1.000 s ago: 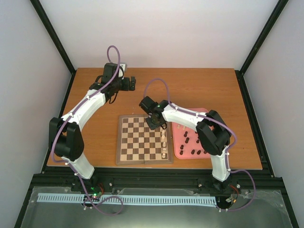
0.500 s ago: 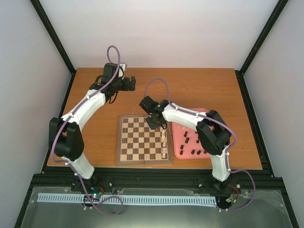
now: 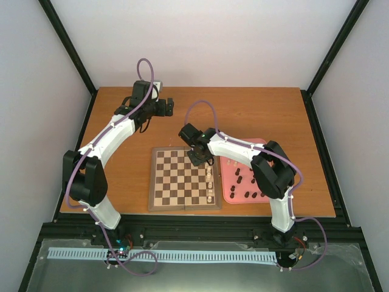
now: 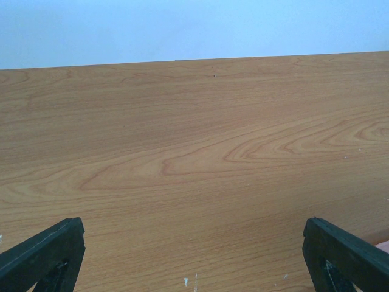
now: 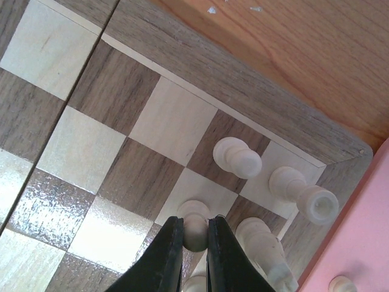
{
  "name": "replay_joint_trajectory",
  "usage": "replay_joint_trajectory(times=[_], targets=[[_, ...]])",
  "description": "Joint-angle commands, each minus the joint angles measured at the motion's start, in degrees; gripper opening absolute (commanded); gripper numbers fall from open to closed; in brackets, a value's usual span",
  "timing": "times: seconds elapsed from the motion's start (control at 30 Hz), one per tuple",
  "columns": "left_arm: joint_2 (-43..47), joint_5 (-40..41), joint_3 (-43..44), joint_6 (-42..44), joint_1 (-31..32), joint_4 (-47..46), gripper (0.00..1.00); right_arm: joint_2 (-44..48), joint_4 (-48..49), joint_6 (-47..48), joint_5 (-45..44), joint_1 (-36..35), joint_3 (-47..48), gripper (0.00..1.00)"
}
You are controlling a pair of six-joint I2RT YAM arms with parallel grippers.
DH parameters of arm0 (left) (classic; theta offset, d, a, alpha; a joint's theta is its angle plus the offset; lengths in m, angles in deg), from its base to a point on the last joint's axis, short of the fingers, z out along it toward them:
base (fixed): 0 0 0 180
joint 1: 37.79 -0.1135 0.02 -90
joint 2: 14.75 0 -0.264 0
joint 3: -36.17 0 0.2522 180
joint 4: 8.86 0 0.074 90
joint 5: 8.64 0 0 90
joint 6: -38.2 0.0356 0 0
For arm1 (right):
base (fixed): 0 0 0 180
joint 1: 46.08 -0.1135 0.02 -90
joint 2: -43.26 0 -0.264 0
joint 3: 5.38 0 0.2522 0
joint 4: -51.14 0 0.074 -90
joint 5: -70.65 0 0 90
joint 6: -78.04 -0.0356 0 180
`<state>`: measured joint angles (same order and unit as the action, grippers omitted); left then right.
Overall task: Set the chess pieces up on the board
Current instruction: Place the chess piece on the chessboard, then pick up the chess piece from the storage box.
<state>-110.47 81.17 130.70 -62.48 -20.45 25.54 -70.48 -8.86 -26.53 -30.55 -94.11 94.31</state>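
Note:
The board (image 3: 184, 179) lies in the middle of the table. Cream chess pieces stand along its right side (image 3: 210, 182). In the right wrist view my right gripper (image 5: 196, 234) is shut on the round head of a cream pawn (image 5: 196, 230) whose base rests over a light square near the board's corner (image 5: 340, 149). Several more cream pieces, a pawn (image 5: 237, 158) and a taller one (image 5: 304, 194) among them, stand beside it. My left gripper (image 3: 165, 107) hangs open over bare table at the far left, its fingertips (image 4: 45, 252) wide apart with nothing between them.
A pink tray (image 3: 228, 188) with dark pieces (image 3: 246, 179) and cream ones lies right of the board, partly under the right arm. White walls and black frame posts surround the table.

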Motion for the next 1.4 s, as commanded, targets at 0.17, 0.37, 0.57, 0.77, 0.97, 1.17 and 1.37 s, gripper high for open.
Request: replay_joint_trajectory(times=[0.17, 0.37, 0.57, 0.77, 0.97, 1.17, 1.37], targets=[[-0.2, 0.4, 2.0, -0.2, -0.4, 0.2, 1.00, -0.6, -0.4, 0.2, -0.2, 0.0, -0.7, 0.16], [-0.3, 0.3, 2.1, -0.2, -0.5, 0.3, 1.00, 0.6, 0.3, 0.5, 0.2, 0.0, -0.8, 0.26], [-0.3, 0.3, 2.1, -0.1, -0.5, 0.3, 1.00, 1.9, 1.5, 1.6, 2.4, -0.3, -0.3, 0.28], [-0.3, 0.4, 2.2, -0.1, -0.4, 0.3, 1.00, 5.8, 2.7, 2.7, 5.5, -1.0, 0.1, 0.30], [-0.3, 0.2, 2.1, -0.2, -0.4, 0.3, 1.00, 9.9, 0.6, 1.8, 0.2, -1.1, -0.5, 0.41], [-0.1, 0.0, 2.1, -0.3, -0.5, 0.4, 1.00, 14.4, -0.8, -0.7, -9.2, 1.0, -3.3, 0.51], [0.1, -0.3, 2.0, -0.4, -0.5, 0.3, 1.00, 20.0, 1.4, -1.7, -8.2, 8.9, -11.7, 0.49]])
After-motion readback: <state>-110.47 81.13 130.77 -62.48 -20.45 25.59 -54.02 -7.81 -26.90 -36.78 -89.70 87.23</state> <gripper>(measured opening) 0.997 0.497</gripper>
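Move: The right hand still holds a white pawn by its head, right over its light square, whose surface is roughly 3 cm below. The far pawn stands about 3 cm ahead, the corner rook 3 cm ahead and 3 cm to the right, the knight 3 cm to the right and level with it. The pink tray's middle is some 17 cm right and 5 cm back. From the left hand, the held pawn's square lies roughly 16 cm back, 12 cm right and 19 cm down. Almost in place at first, the right hand eases its fingers open around the pawn's head and lets go. It then climbs about 8 cm clear of the pieces and swings some 6 cm right across the board's edge side, nearer sideways to the pink tray, picking up speed, the fingers opening wider to half and tipping forward about 10 degrees. ##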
